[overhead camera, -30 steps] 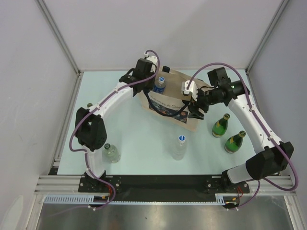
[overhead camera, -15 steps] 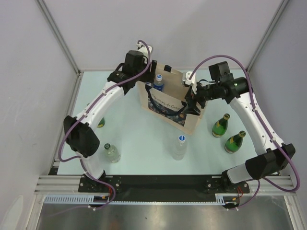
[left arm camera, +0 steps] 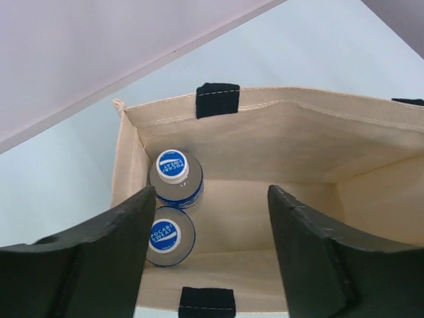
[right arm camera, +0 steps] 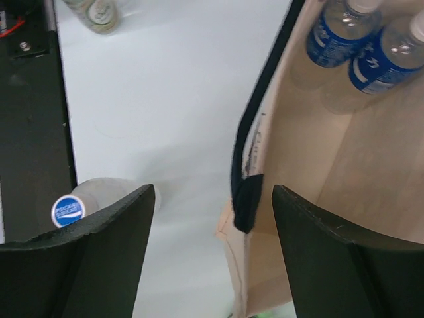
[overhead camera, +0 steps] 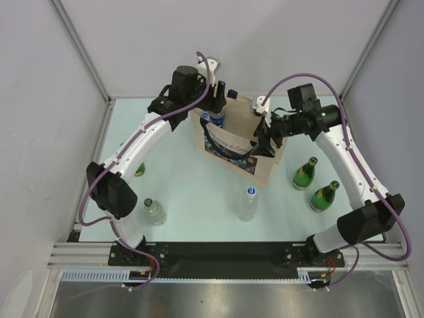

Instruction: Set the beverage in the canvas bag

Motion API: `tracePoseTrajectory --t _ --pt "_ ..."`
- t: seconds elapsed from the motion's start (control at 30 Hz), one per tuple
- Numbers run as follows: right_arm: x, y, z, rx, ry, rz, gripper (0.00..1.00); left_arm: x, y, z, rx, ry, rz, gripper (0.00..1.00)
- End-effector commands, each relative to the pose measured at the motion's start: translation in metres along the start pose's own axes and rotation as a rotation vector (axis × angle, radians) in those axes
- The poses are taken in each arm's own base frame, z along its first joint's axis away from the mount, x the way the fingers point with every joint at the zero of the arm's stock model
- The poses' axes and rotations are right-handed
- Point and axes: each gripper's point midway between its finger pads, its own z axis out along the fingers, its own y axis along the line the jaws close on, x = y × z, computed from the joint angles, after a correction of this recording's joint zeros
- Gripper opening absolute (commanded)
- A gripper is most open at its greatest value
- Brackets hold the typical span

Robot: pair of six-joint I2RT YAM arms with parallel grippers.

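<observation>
The canvas bag (overhead camera: 240, 147) stands upright in the middle of the table, beige with navy handles and a dark blue panel. Two beverage bottles with blue and white caps (left arm camera: 173, 173) (left arm camera: 165, 236) stand inside it at its left end. My left gripper (overhead camera: 217, 101) hovers over the bag's mouth; in the left wrist view the left gripper (left arm camera: 211, 212) is open and holds nothing. My right gripper (right arm camera: 212, 205) is open at the bag's right end, its fingers astride the rim and a navy handle (right arm camera: 248, 199) without touching them.
A clear bottle with a blue cap (overhead camera: 248, 202) stands in front of the bag. A clear bottle with a dark cap (overhead camera: 154, 212) is at the front left. Two green bottles (overhead camera: 305, 173) (overhead camera: 324, 196) stand at the right. White walls enclose the table.
The left gripper, shut on a bottle above the bag's left end a second ago, has opened; the bottle now stands inside the bag. The right arm barely moved.
</observation>
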Motion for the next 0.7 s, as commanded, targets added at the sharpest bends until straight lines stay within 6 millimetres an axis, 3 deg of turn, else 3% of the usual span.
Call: tracePoseTrajectory --t 0.0,0.1,0.13,0.17,0.2,0.23,0.3,0.33,0.4,0.43,0.57,0.67 --pt "-0.016 0.031 -0.012 -0.120 -0.063 -0.084 0.77 -0.039 0.005 -0.023 -0.050 -0.100 0.034 0.77" --pt "-0.011 0.060 -0.015 -0.231 -0.080 -0.171 0.77 -0.055 0.009 -0.048 -0.089 -0.158 0.035 0.88" --pt "-0.010 0.066 -0.014 -0.264 -0.091 -0.256 0.77 -0.049 0.010 -0.051 -0.095 -0.150 0.034 0.91" --pt "-0.004 0.082 -0.016 -0.319 -0.090 -0.241 0.77 -0.060 0.009 -0.070 -0.098 -0.190 0.036 0.95" --pt "0.002 0.090 -0.013 -0.349 -0.086 -0.247 0.77 -0.062 0.009 -0.076 -0.099 -0.207 0.036 1.00" --pt "0.005 0.094 -0.013 -0.362 -0.086 -0.261 0.77 -0.053 0.010 -0.080 -0.102 -0.195 0.035 1.00" --pt "0.012 0.106 -0.009 -0.397 -0.071 -0.272 0.78 -0.057 0.010 -0.101 -0.106 -0.231 0.026 1.00" --pt "0.016 0.109 -0.008 -0.410 -0.059 -0.275 0.78 -0.046 0.013 -0.103 -0.112 -0.213 0.004 1.00" --pt "0.022 0.115 -0.006 -0.432 -0.041 -0.304 0.77 -0.046 0.011 -0.122 -0.113 -0.236 -0.006 1.00" --pt "0.028 0.119 -0.005 -0.450 -0.028 -0.299 0.77 -0.032 0.018 -0.122 -0.146 -0.214 -0.022 1.00" --pt "0.045 0.130 0.004 -0.496 0.017 -0.304 0.77 -0.018 0.022 -0.144 -0.183 -0.235 -0.057 1.00" --pt "0.056 0.128 0.012 -0.491 0.047 -0.285 0.76 -0.007 0.025 -0.158 -0.203 -0.245 -0.081 1.00"
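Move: The blue-capped beverage bottle standing outside the bag is about 15 cm back, 6 cm left and 18 cm below my right hand. The canvas bag's middle lies some 14 cm ahead of that hand and 9 cm left; the right green bottle is 17 cm right, nearly level. From my left hand the bag is 8 cm right, the blue-capped bottle 30 cm back and 12 cm right, the left green bottle 10 cm back and 28 cm left. I draw my right hand back about 10 cm, off the bag's near rim and towards the blue-capped bottle, sinking some 4 cm late on and swinging the wrist about 30 degrees counter-clockwise, fingers staying open and empty. My left hand spreads its fingers fully and pulls away from over the bag, back and left about 9 cm each while rising, its fingertips tipping up slightly. ##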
